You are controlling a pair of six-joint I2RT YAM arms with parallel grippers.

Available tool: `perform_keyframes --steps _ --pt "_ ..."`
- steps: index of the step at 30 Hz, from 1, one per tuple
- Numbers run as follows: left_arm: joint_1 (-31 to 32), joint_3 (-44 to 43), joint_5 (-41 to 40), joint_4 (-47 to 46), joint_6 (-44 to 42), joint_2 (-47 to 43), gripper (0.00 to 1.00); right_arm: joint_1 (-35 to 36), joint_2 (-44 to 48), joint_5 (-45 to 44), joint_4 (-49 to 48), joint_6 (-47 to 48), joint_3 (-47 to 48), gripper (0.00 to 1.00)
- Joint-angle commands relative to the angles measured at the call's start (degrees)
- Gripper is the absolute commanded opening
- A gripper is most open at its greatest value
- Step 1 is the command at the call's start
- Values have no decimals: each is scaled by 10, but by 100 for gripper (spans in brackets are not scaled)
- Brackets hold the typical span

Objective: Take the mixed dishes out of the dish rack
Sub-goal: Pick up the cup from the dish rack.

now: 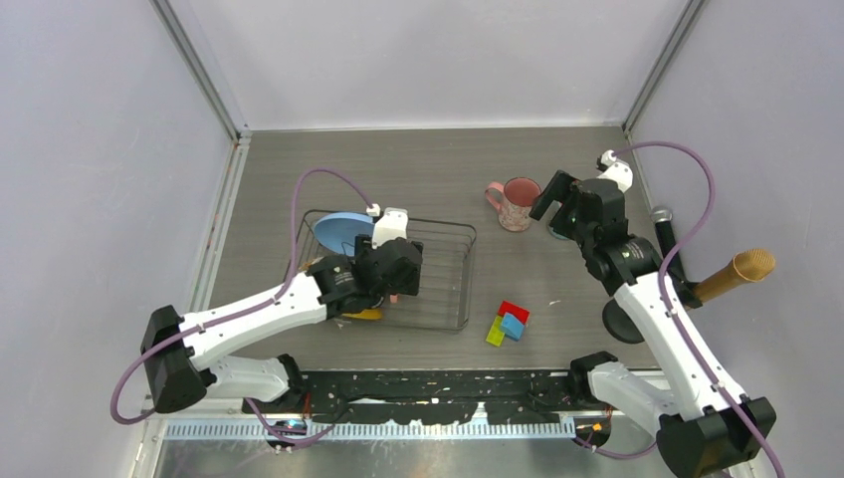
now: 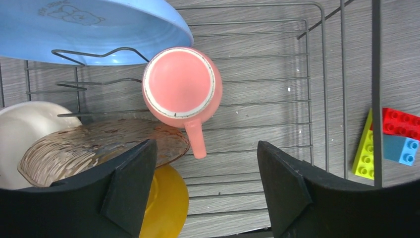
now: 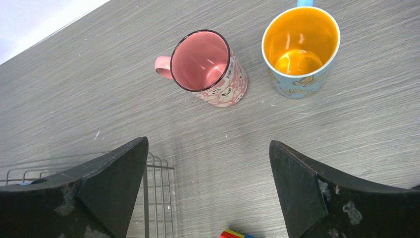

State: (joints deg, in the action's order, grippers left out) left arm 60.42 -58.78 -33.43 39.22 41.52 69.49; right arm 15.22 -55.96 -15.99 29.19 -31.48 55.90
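The dish rack (image 2: 317, 74) holds a light blue plate (image 2: 94, 29), a cream bowl (image 2: 25, 126), a brown-patterned plate with yellow under it (image 2: 99, 146) and a plain salmon mug (image 2: 181, 87) standing upside down. My left gripper (image 2: 204, 168) hangs open above the rack (image 1: 443, 274), just short of the mug's handle, holding nothing. The speckled pink mug (image 3: 213, 74) and the blue mug with orange inside (image 3: 299, 49) stand upright on the table. My right gripper (image 3: 208, 153) is open and empty above the table near them. In the top view it (image 1: 559, 209) hides the blue mug beside the pink mug (image 1: 516, 204).
Red, blue and green blocks (image 1: 508, 321) lie right of the rack's near corner. A cardboard tube (image 1: 741, 271) and a black round object (image 1: 625, 321) sit at the far right. Grey walls close in the table's back and sides.
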Motion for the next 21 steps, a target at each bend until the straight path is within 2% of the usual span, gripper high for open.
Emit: perform_keyframes --steps 1,4,21 --pt "-2 -26 -30 7 9 18 70 -3 32 5 -4 -9 -10 99" --pt "-8 -28 -28 4 11 31 62 -3 39 2 2 -8 -10 99" --pt "-59 -25 15 -21 16 83 49 -3 45 -1 11 -6 -16 99"
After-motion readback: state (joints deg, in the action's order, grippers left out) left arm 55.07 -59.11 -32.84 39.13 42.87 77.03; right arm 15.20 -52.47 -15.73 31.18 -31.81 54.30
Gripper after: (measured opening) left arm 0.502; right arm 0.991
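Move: The upside-down pink cup stands in the rack about 6 cm ahead of the left hand, 2 cm to its left and 6 cm below, its handle towards the robot. From the cup, the blue bowl lies 10 cm left and 5 cm farther out, the brown glass bowl 7 cm left and 6 cm nearer, the yellow dish 6 cm left and 9 cm nearer. From the right hand, the cup lies roughly 28 cm left, 5 cm back and 12 cm below. The left hand sinks about 4 cm and eases forward towards the pink cup's handle, half-open fingers narrowing around it. ##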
